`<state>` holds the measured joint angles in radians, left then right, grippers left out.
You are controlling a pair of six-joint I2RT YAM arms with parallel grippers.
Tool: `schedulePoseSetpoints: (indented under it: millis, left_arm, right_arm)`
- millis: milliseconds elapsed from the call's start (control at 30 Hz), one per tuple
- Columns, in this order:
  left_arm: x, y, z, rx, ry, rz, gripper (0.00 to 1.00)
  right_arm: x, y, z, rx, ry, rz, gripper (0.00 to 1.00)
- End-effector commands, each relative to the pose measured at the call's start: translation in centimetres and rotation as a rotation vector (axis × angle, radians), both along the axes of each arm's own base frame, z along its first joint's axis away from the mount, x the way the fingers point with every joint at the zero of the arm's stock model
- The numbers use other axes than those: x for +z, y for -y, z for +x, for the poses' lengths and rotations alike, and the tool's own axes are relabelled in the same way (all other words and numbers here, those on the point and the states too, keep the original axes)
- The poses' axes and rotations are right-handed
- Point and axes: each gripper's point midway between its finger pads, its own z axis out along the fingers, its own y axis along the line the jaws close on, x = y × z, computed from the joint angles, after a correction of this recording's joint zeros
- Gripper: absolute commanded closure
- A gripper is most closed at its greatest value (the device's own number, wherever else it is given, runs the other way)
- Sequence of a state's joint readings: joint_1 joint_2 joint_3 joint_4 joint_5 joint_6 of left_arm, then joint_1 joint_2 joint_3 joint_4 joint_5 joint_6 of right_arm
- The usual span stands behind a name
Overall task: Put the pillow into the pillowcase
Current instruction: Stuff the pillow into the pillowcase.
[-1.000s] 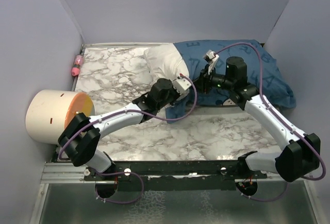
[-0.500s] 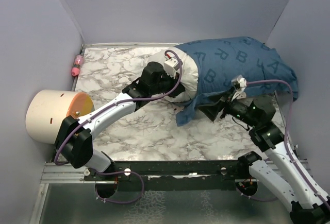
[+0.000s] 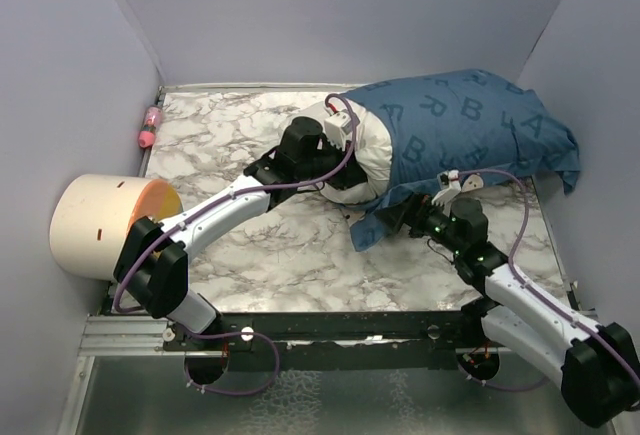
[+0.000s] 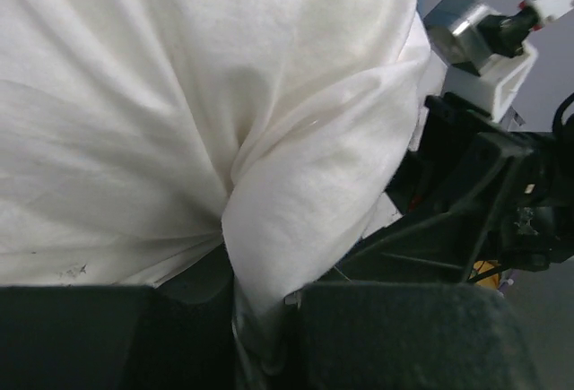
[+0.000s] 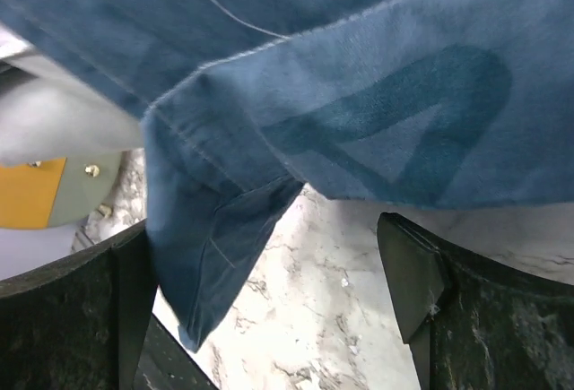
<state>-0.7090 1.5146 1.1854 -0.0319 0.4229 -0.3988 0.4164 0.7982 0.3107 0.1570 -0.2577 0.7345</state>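
Observation:
The white pillow point(image 3: 375, 150) lies at the back of the marble table, most of it inside the blue lettered pillowcase point(image 3: 465, 120); only its left end sticks out. My left gripper point(image 3: 335, 168) is shut on a fold of that bare end, and the pinched pillow fabric point(image 4: 296, 184) fills the left wrist view above the gripper point(image 4: 265, 323). My right gripper point(image 3: 408, 219) is open at the pillowcase's near hem. In the right wrist view the gripper point(image 5: 269, 305) has its jaws wide apart, and a loose corner of the pillowcase point(image 5: 215, 247) hangs beside the left finger point(image 5: 99, 318).
A cream cylinder with an orange face point(image 3: 105, 223) stands at the table's left edge. A small pink bottle point(image 3: 150, 127) lies at the back left. Lavender walls close in the back and both sides. Bare marble point(image 3: 300, 255) lies in front of the pillow.
The pillowcase now covers far more of the pillow. My right arm pulled back toward the near side and its gripper now sits open at the hem. My left gripper shifted to the pillow's bare end.

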Motion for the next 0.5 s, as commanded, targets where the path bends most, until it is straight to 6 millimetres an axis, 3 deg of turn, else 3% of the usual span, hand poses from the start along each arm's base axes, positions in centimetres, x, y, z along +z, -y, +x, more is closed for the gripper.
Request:
schedulePoseSetpoints:
  millis: [0, 67, 100, 167, 233, 333, 367, 467]
  left_arm:
    - [4.4, 1.8, -0.5, -0.070, 0.049, -0.135, 1.00]
    - [4.3, 2.0, -0.4, -0.076, 0.046, -0.135, 1.00]
    - [4.2, 2.0, -0.4, -0.079, 0.045, -0.135, 1.00]
    - [4.2, 2.0, -0.4, -0.081, 0.050, -0.130, 1.00]
    - [3.9, 1.8, -0.1, -0.074, 0.068, -0.110, 1.00]
    - [3.0, 0.9, 1.0, -0.046, 0.066, -0.100, 1.00]
    - [2.6, 0.5, 1.7, -0.028, 0.043, -0.113, 1.00]
    - [1.3, -0.7, 3.9, 0.000, -0.055, -0.186, 1.00]
  right_arm:
    - [2.3, -1.9, 1.8, -0.052, 0.084, 0.139, 0.00]
    - [1.9, -2.6, 2.1, -0.060, 0.070, 0.133, 0.03]
    - [1.9, -3.0, 2.1, -0.053, 0.069, 0.137, 0.11]
    - [3.0, -3.8, 1.7, -0.008, 0.108, 0.157, 0.62]
    - [5.6, -4.6, 0.9, 0.043, 0.205, 0.150, 0.84]
    - [11.8, -6.3, -0.3, 0.152, 0.437, 0.079, 0.99]
    - [15.4, -7.3, -0.2, 0.189, 0.530, 0.067, 0.99]
    - [22.4, -11.0, 0.0, 0.371, 0.727, 0.016, 0.99]
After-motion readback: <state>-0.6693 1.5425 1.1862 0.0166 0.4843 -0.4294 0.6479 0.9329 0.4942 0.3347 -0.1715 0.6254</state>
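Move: The right hand is wide open beside the loose blue flap of the pillowcase's mouth, which hangs about 4 cm to its left, roughly 1 cm ahead and 2 cm below. From the right hand, the bare white pillow end lies some 10 cm ahead, 8 cm left and 5 cm above, and the rest of the mouth's hem about 11 cm ahead, straight in line. From the left hand, already gripping that pillow end, the flap is around 7 cm back, 5 cm right and 10 cm below. The right fingers shut on the loose blue flap and pinch its hem, the hand first easing about 4 cm left and slightly down. It then draws the cloth up steeply, some 10 cm, and a few centimetres farther left towards the left gripper and the white pillow end, its fingers tipping up. The left hand keeps its pinch on the pillow, edging about 1 cm forward late on. ##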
